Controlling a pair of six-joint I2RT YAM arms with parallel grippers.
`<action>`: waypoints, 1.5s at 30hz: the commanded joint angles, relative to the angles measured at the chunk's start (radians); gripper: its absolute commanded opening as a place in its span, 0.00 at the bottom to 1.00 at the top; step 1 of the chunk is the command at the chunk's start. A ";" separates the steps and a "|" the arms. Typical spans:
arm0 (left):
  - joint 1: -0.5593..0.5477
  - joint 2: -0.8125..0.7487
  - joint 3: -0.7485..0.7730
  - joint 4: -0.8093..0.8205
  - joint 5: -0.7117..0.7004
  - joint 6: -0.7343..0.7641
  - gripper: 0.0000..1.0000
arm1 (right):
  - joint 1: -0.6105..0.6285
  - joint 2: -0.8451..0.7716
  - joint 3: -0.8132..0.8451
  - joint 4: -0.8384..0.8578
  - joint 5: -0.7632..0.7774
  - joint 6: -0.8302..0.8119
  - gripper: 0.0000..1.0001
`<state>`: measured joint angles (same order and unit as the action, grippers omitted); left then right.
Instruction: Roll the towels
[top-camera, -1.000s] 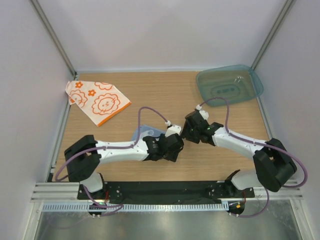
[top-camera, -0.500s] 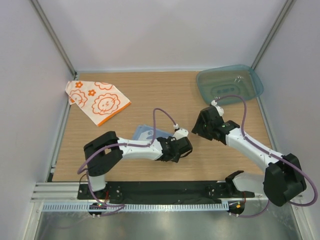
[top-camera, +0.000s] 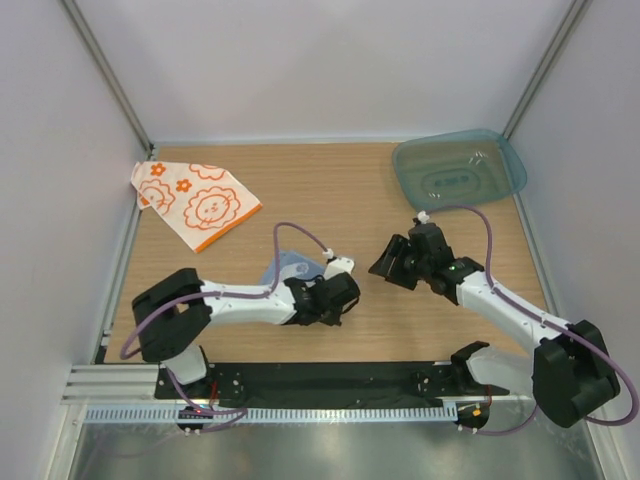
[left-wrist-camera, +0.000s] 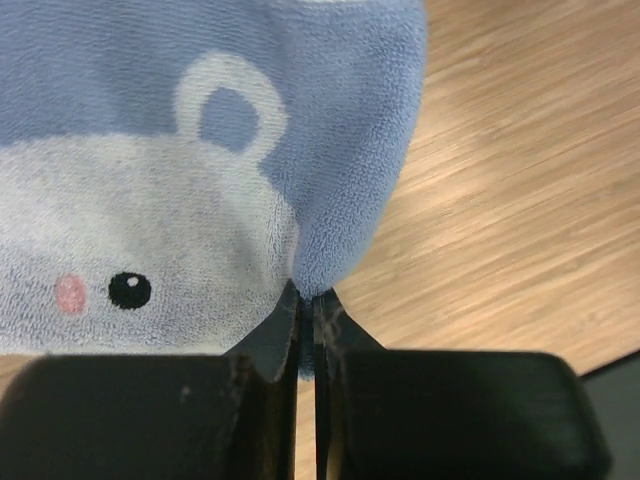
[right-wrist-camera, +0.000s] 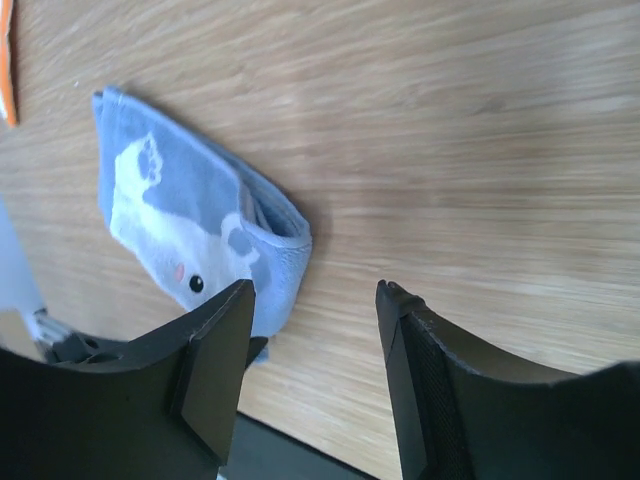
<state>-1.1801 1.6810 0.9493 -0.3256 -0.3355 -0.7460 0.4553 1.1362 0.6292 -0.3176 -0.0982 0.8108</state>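
Note:
The light blue towel (top-camera: 285, 268) lies folded on the wooden table near the front middle. It shows a white animal print in the left wrist view (left-wrist-camera: 200, 150) and in the right wrist view (right-wrist-camera: 190, 235). My left gripper (top-camera: 312, 290) is shut on this towel's near right edge, with a fold of blue cloth pinched between the fingertips (left-wrist-camera: 305, 297). To the right of the towel, my right gripper (top-camera: 385, 262) hovers open and empty (right-wrist-camera: 315, 290) over bare wood. The white towel with orange flower and lion prints (top-camera: 195, 203) lies flat at the back left, far from both grippers.
A translucent teal plastic tray (top-camera: 505, 160) sits at the back right corner. Pale walls with metal posts close in the table on three sides. The black base rail (top-camera: 320, 380) runs along the front edge, just below the blue towel.
My left gripper has closed on the edge of the blue towel, and its arm has shifted slightly left. The right gripper has moved a little forward and stays open.

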 joint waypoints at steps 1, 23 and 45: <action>0.066 -0.136 -0.076 0.151 0.147 -0.077 0.00 | 0.002 -0.033 -0.066 0.216 -0.199 0.071 0.60; 0.419 -0.196 -0.423 0.694 0.667 -0.472 0.00 | 0.111 0.055 -0.105 0.454 -0.282 0.103 0.51; 0.576 -0.041 -0.511 0.881 0.859 -0.598 0.00 | 0.155 0.375 -0.026 0.733 -0.331 0.100 0.32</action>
<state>-0.6151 1.6279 0.4385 0.5228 0.4858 -1.3357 0.6071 1.4895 0.5575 0.3309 -0.4088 0.9192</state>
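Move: The right hand, open, is about 12 cm to the right of the blue towel's right edge, 4 cm farther out and 8 cm above it. The left hand already pinches the near end of that edge, whose middle lies some 4 cm ahead and 1 cm to its left; the blue towel's middle is about 5 cm ahead and 7 cm left. From the right hand, the clear bin stands some 20 cm ahead and 15 cm to the right. Keeping its shut grip on the blue towel's near right corner, the left hand carries it about 4 cm forward and 3–4 cm left over the towel, bobbing a couple of centimetres up and down, and rolls strongly, its right side rising some 50 degrees so the fingers swing from pointing down to pointing right. The right hand meanwhile sweeps about 11 cm left to the towel's right edge, first rising, then dipping to end a little lower, turning counter-clockwise with its left side lifting, and narrows its fingers to roughly half their gap beside the left fingertips, with no touch clearly visible. ##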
